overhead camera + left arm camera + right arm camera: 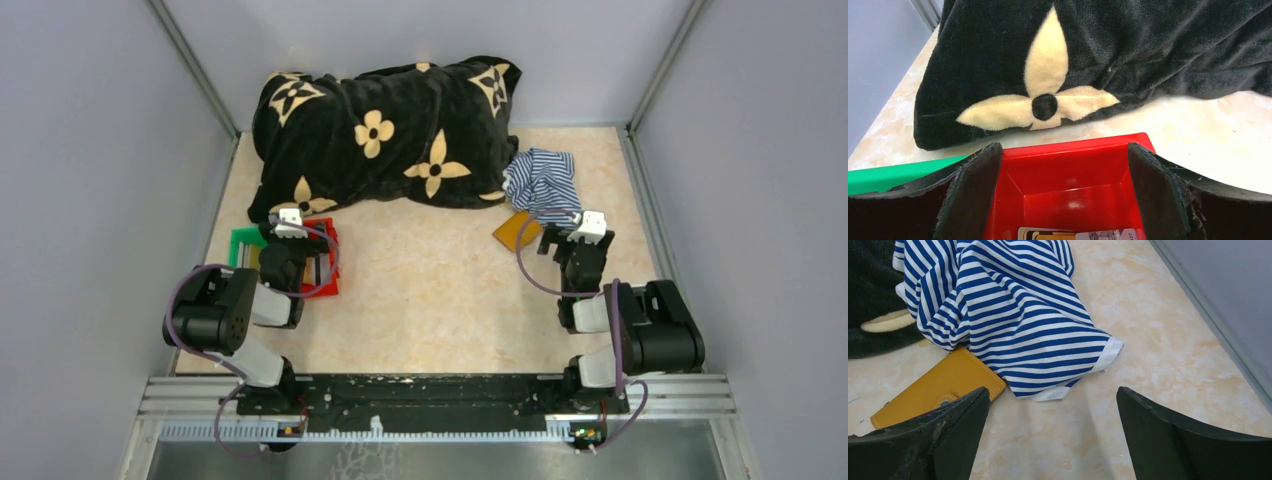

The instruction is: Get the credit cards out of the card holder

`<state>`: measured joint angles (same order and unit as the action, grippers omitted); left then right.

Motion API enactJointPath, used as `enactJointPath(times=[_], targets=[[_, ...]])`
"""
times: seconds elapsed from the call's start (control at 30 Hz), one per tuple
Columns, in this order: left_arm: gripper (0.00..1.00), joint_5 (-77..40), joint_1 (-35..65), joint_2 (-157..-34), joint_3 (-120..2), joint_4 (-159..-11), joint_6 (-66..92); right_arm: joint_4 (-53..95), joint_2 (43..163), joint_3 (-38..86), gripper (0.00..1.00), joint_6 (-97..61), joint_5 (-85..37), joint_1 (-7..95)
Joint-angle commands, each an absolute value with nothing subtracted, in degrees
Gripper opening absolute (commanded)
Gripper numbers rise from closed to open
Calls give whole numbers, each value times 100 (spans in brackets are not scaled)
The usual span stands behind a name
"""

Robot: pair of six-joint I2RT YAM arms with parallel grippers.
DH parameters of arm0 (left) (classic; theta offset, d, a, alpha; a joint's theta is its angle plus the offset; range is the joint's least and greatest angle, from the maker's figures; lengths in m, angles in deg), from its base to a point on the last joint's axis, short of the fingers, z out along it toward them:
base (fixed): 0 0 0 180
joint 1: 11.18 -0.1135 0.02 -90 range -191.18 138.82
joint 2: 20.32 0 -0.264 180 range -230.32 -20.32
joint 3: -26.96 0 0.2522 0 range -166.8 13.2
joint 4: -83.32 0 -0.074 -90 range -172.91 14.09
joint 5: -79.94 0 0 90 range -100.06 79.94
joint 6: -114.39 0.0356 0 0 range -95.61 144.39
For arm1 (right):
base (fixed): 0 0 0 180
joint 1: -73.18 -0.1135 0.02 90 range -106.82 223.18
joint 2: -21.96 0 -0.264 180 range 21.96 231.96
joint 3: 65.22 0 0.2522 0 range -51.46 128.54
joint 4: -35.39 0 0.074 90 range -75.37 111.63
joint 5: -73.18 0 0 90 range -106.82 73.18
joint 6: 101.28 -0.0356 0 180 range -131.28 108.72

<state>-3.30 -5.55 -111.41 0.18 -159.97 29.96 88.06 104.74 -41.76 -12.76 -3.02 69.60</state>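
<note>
The card holder [938,382] is a tan-orange wallet lying shut on the table, its snap tab facing me and its far corner tucked under a striped blue-white cloth [1008,315]. In the top view the card holder [517,231] lies just left of my right gripper [583,238]. That right gripper [1053,430] is open over bare table, with its left finger overlapping the wallet's near edge. Several credit cards [1073,234] lie in the bottom of a red bin [1073,150]. My left gripper [1063,190] hangs open above that bin, holding nothing.
A green bin [893,172] stands against the red bin's left side. A big black blanket with cream flowers [385,130] fills the back of the table, close behind both bins. Grey walls enclose the table on three sides.
</note>
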Motion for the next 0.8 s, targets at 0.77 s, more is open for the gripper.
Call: enactJointPath(times=[0.77], targets=[[100, -630, -473, -8521, -1059, -12040, 2191, 4754, 7511, -2229, 99, -2587, -2798, 6706]])
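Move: The closed card holder lies about 7 cm ahead of the right hand, 10 cm to its left and 8 cm below; the striped cloth is about 16 cm ahead and 4 cm left, the dark blanket some 29 cm ahead and 40 cm left. From the left hand the card holder is about 50 cm right and 4 cm ahead, with the red tray 3 cm back and 3 cm right, beneath it. The open right hand rises about 15 cm, swinging left and counter-clockwise; the open left rises about 8 cm. ##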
